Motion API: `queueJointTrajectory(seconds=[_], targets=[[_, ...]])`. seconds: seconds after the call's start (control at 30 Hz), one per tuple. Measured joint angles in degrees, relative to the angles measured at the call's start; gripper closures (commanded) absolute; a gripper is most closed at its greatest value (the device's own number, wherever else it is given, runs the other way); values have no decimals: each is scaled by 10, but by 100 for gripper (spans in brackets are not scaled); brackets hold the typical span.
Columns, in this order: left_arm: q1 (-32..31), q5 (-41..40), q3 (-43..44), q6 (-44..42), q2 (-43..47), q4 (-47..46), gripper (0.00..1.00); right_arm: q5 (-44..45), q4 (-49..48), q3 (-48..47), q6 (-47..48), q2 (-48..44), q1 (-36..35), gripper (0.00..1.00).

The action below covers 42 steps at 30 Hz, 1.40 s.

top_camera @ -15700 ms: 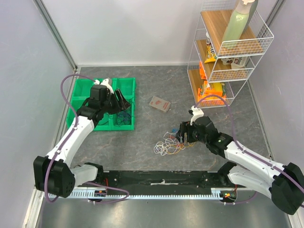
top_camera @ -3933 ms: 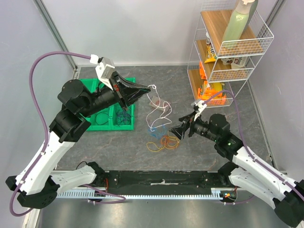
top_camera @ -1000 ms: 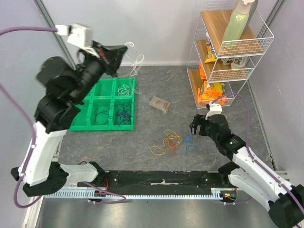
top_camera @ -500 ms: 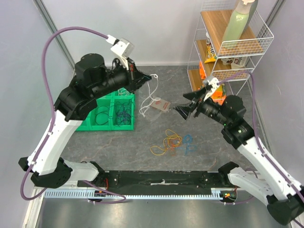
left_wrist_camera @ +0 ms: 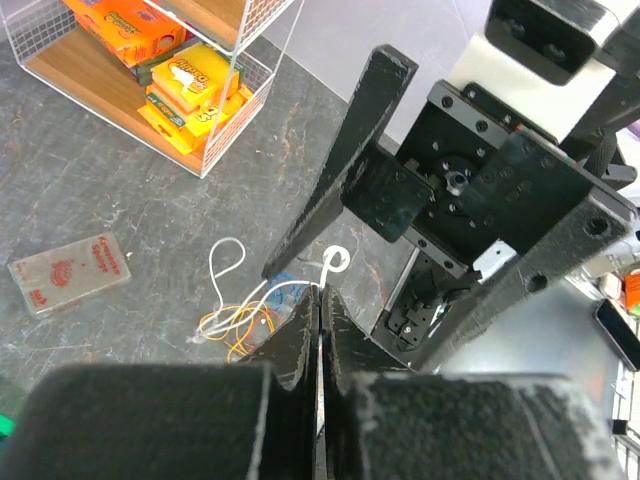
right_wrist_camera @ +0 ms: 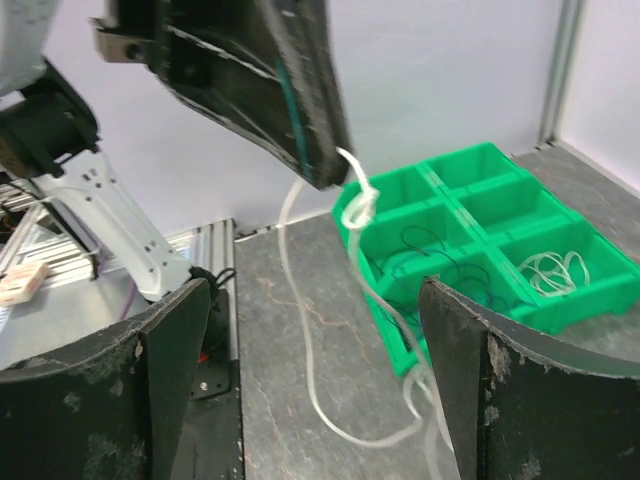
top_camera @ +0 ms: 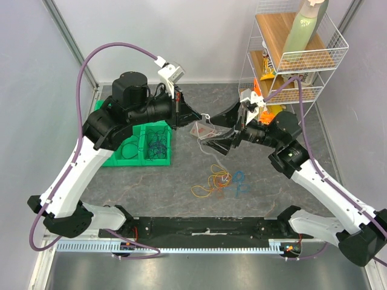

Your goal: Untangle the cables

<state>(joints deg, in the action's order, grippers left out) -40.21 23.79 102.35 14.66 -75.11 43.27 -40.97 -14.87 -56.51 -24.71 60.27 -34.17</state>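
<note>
My left gripper is shut on a white cable and holds it in the air over the middle of the table. The left wrist view shows the fingertips pinched together with the white cable's loop poking out. My right gripper is open, one jaw on either side of the dangling white cable, touching nothing. On the table below lie tangled yellow and orange cables and a blue cable.
A green compartment bin at the left holds sorted cables, white ones and dark ones. A small flat packet lies under the grippers. A wire shelf with snack boxes and a bottle stands at the back right.
My left arm has swung the white cable down from high at the back left to mid-table. The right arm has risen from the table and brought its open jaws round the hanging cable.
</note>
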Motion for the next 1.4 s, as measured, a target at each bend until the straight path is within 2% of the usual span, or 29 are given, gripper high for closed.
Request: queueJointTrajectory(seconds=[0.13, 0.3, 0.47, 0.53, 0.6, 0.63, 0.73, 0.77, 0.8, 0.9, 1.07, 1.2, 1.3, 1.4], targets=[[0, 3, 0, 13, 0, 0, 98, 20, -14, 0, -8, 4, -43, 11], [0, -10, 0, 43, 0, 0, 98, 138, 25, -5, 9, 8, -111, 24], [0, -32, 0, 86, -3, -1, 98, 292, 67, -20, 28, 14, -166, 51], [0, -39, 0, 98, -3, -1, 98, 331, 74, -26, 32, 21, -183, 68], [2, -43, 0, 106, -4, 0, 98, 369, 83, -34, 40, 32, -201, 93], [4, -43, 0, 108, -5, 0, 85, 382, 87, -37, 43, 35, -206, 100], [16, -42, 0, 109, -5, 2, 34, 407, 97, -37, 42, 37, -214, 100], [22, -43, -4, 110, -2, -4, 21, 412, 100, -37, 37, 37, -214, 100], [26, -43, -12, 103, 3, -8, 13, 414, 103, -37, 32, 36, -214, 100], [39, -45, -105, 89, 67, -64, 10, 401, 120, -42, 10, 35, -201, 100], [40, -45, -267, 55, 221, -166, 22, 329, 133, -49, -54, 35, -143, 100], [40, -36, -357, 30, 304, -249, 13, 262, 130, -49, -105, 34, -96, 100], [40, 1, -412, 18, 323, -302, 11, 207, 116, -49, -144, 32, -71, 100], [40, 36, -447, 9, 304, -322, 11, 152, 99, -49, -179, 31, -56, 100]])
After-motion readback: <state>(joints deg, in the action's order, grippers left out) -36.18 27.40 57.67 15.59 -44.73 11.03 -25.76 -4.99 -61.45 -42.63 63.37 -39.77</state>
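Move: The left hand still pinches the white cable by its top; its strands hang beside and below, the part to grip about 5 cm under those fingers. From the open right hand that part is roughly 5 cm to the left, 1 cm ahead and 2 cm down. On the table, some 38 cm below the right hand, lie the printed packet, about 14 cm ahead and 4 cm left; the yellow cable, 5 cm back and 1 cm left; and the blue cable, 5 cm back and 9 cm right. The right fingers close on the white cable's hanging strands below the left fingertips, reached by going about 5 cm left and slightly down while turning some 20 degrees clockwise. The left hand holds nearly still until that grip is shut, then opens wide and backs off left and back, finally sinking about 5 cm. The right keeps its pinch, easing about 2.5 cm back to the right, tipping and rising a little. ##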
